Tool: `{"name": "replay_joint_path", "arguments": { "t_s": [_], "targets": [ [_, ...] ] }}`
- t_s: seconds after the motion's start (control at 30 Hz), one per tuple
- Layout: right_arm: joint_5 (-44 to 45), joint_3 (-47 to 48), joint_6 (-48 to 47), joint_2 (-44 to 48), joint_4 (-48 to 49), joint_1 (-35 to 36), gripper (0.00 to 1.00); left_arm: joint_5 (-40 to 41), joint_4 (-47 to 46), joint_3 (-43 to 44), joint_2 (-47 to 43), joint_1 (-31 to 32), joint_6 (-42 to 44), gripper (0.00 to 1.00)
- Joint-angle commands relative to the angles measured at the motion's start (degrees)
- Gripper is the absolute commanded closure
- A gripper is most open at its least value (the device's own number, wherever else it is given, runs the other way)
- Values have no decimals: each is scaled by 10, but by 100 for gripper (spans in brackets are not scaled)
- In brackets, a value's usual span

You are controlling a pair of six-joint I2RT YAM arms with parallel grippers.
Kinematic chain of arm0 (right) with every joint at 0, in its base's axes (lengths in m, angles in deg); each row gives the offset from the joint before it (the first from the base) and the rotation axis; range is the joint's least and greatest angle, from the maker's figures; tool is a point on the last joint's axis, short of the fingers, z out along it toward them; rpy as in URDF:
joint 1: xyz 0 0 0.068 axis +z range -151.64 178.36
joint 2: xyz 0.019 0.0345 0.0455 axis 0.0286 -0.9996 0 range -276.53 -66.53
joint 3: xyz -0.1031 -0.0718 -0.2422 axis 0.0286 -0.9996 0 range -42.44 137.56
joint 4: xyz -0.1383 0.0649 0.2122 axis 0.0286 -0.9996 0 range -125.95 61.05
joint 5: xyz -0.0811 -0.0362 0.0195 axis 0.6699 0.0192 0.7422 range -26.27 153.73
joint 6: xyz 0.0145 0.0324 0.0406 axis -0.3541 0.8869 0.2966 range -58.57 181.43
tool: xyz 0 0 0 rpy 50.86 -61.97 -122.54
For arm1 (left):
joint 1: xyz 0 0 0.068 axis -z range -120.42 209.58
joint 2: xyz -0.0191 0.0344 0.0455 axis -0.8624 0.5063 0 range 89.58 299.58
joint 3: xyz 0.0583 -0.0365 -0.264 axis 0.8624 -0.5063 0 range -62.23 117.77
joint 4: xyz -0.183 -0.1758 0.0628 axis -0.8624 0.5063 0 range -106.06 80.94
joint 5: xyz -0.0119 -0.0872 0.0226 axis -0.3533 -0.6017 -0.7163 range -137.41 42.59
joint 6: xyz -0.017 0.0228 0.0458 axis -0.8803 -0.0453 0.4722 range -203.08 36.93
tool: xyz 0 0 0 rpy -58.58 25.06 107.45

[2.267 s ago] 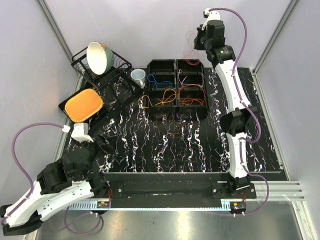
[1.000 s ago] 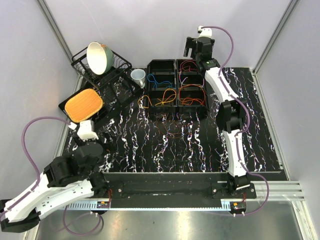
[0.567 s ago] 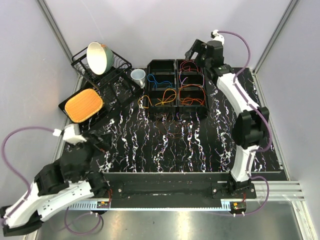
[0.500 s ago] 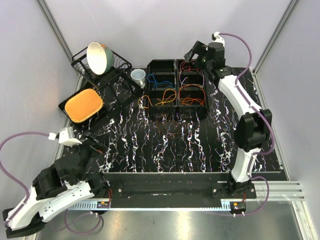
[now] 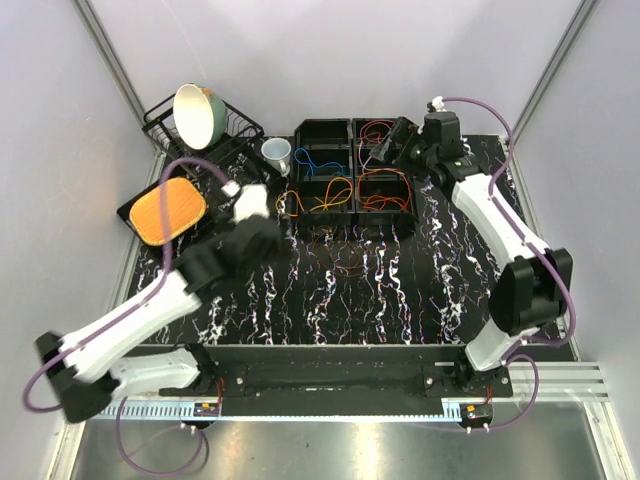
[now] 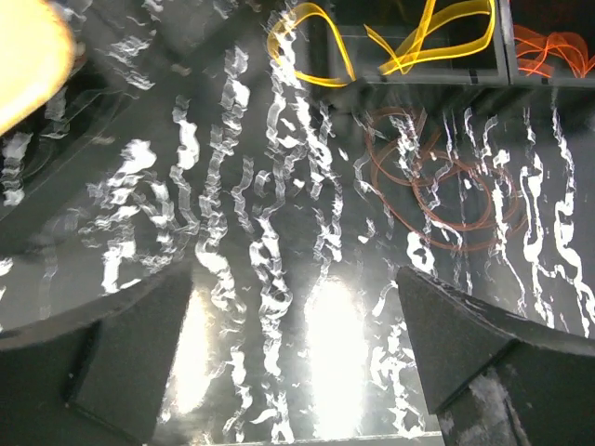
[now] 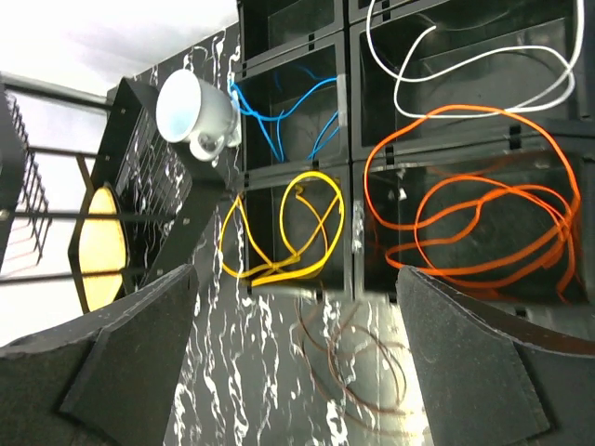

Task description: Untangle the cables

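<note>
The cables lie sorted in a black six-compartment bin (image 5: 353,218): blue (image 7: 279,116), yellow (image 7: 279,237), orange (image 7: 465,223), white (image 7: 465,65) and red (image 5: 377,130). A thin maroon-brown cable (image 5: 350,262) lies coiled loose on the marbled table just in front of the bin, also visible as loops (image 6: 437,186) in the left wrist view. My left gripper (image 5: 272,228) hovers left of that coil, open, with only table between its fingers (image 6: 139,344). My right gripper (image 5: 388,145) hangs open above the bin's far right side, holding nothing.
A wire dish rack (image 5: 225,135) with a tilted bowl (image 5: 198,115) stands at the far left. Beside the bin sits a white cup (image 5: 277,153). An orange pad on a black tray (image 5: 167,210) lies at the left edge. Walls close in on three sides.
My left arm has swung from the near-left corner out over the table towards the bin. The right gripper has come forward from the back wall and tilted down over the bin.
</note>
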Motion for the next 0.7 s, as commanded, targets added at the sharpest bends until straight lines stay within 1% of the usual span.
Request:
{"name": "replay_joint_path", "arguments": {
  "t_s": [0.0, 0.03, 0.1, 0.17, 0.2, 0.27, 0.43, 0.67],
  "targets": [
    [18, 0, -39, 87, -55, 10, 7, -173, -81, 66, 119, -53, 63, 1],
    [25, -6, -45, 96, -76, 13, 7, -175, -95, 71, 133, -53, 70, 1],
    [48, -15, -57, 128, -94, 16, 7, -207, -135, 74, 171, -61, 77, 1],
    [59, -36, -63, 147, -116, 18, 7, -232, -150, 90, 206, -67, 82, 2],
    [64, -43, -63, 165, -123, 18, 7, -234, -150, 101, 245, -72, 82, 4],
    [66, -70, -64, 183, -134, 18, 7, -226, -152, 125, 278, -73, 83, 5],
    [46, -133, -60, 232, -138, 17, 7, -221, -195, 137, 372, -86, 94, 7],
    [9, -175, -60, 260, -137, 17, 7, -278, -254, 135, 473, -122, 132, 6]
  ]
}}
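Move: The brown cable lies in loose loops on the bare table just in front of the organizer: from the open left hand about 13 cm ahead, 15 cm to the right and 22 cm down. The yellow cable, in the organizer's front-left tray, is roughly 24 cm ahead and 12 cm right of that hand, the orange cable about 24 cm ahead and 25 cm right. From the right hand, the brown cable is some 12 cm back, 11 cm left and 23 cm below. Towards the brown cable the open left hand swoops down some 15 cm while going about 11 cm right and as far forward, first more sideways, then mostly sinking; its fingers tip about 20 degrees further down and turn slightly clockwise. The open right hand draws back about 12 cm from over the organizer and some 4 cm right, rising nearly 5 cm, then sinking again. ##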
